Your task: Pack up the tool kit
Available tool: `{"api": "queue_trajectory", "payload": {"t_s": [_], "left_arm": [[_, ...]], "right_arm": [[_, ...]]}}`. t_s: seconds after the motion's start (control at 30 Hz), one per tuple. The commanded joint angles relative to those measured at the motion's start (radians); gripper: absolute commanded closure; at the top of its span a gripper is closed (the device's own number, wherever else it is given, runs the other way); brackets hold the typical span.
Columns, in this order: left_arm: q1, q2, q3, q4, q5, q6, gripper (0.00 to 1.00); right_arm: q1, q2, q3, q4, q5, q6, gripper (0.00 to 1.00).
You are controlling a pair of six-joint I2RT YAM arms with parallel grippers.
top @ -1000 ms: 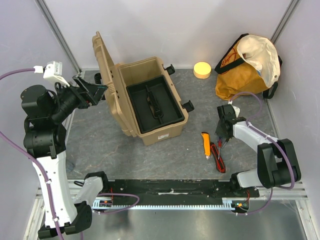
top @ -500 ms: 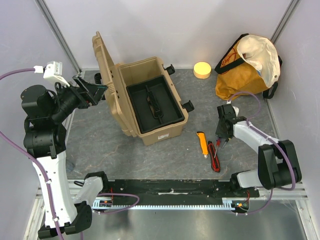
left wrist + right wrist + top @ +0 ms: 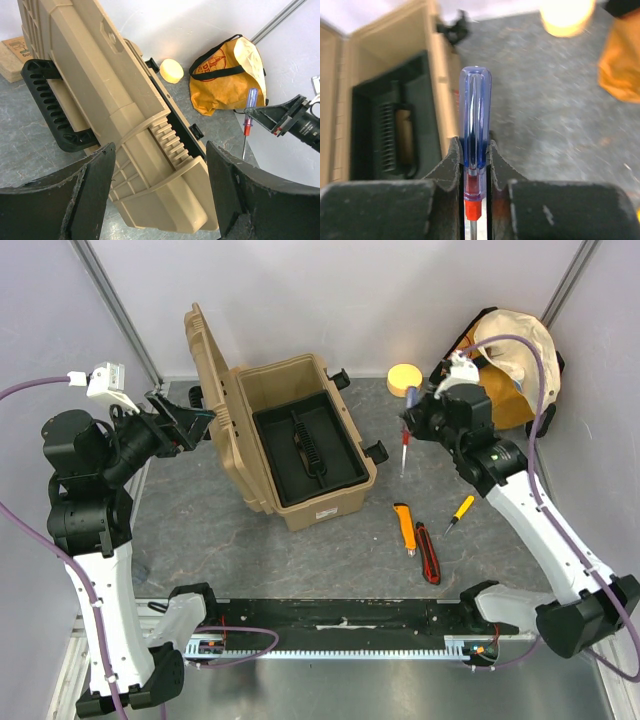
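The tool kit (image 3: pixel 300 445) stands open mid-table, its lid (image 3: pixel 100 95) raised to the left and a black tray (image 3: pixel 385 125) inside. My right gripper (image 3: pixel 410 422) hangs above the table just right of the box. It is shut on a screwdriver (image 3: pixel 476 115) with a clear blue handle and red collar, shaft (image 3: pixel 403 458) pointing down. My left gripper (image 3: pixel 161 150) is open, its fingers (image 3: pixel 95 190) either side of the lid's outer face without touching it. The box's black handle (image 3: pixel 50 107) shows on the lid.
An orange utility knife (image 3: pixel 404 524), a red-and-black tool (image 3: pixel 428 553) and a yellow screwdriver (image 3: pixel 458 512) lie on the table right of the box. A yellow round object (image 3: pixel 404 380) and an orange cloth bag (image 3: pixel 495 365) sit at the back right. A tan block (image 3: pixel 14 55) lies behind the lid.
My right gripper closed on the blue-handled screwdriver and rose from the table toward the box. The knife and red-black tool shifted slightly left. The left arm stayed still.
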State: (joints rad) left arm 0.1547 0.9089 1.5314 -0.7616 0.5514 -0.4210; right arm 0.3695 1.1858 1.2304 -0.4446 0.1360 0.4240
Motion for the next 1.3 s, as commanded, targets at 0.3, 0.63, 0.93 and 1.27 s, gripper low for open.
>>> {"api": "queue_trajectory", "payload": {"t_s": [0.3,0.63,0.93,1.27], "left_arm": [[-0.004,-0.013,-0.019,0.031,0.005,0.014,0.21],[-0.004,-0.005,-0.022,0.031,-0.008,0.014,0.21],[-0.004,0.016,-0.004,0.031,-0.034,0.019,0.21],[-0.006,0.008,-0.007,0.030,-0.045,0.033,0.21]], "right_arm": [[0.307,0.389,0.329,0.141,0.123,-0.134,1.00],[0.373,0.655,0.464,0.152,0.275,-0.244,1.00],[0.388,0.701,0.486,0.106,0.336,-0.274,0.60],[0.419,0.630,0.489,0.092,0.258,-0.294,0.49]]}}
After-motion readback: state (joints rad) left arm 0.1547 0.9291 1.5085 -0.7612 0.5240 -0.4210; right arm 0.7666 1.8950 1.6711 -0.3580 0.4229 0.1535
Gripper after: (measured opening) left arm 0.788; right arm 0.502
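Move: The right hand holds the blue-and-red screwdriver high over the table. The spot it is bound for, the right half of the black tray, lies about 18 cm to its left, 5 cm ahead and 12 cm below; the tray's grip is some 5 cm farther left. The toolbox's near latch stands 7 cm left, level ahead and 10 cm below; the yellow disc is 27 cm ahead, 3 cm right and 28 cm down. From the left hand, that spot is about 22 cm right, 16 cm ahead and 27 cm below. Still pinching the screwdriver, the right hand swings about 19 cm left and 8 cm forward across the toolbox's right rim. It rises some 4 cm first, then sinks about 14 cm over the tray, turning counter-clockwise and rolling its left side down some 25 degrees. There it settles, and the fingers open to let go of the handle beside the tray's grip. ##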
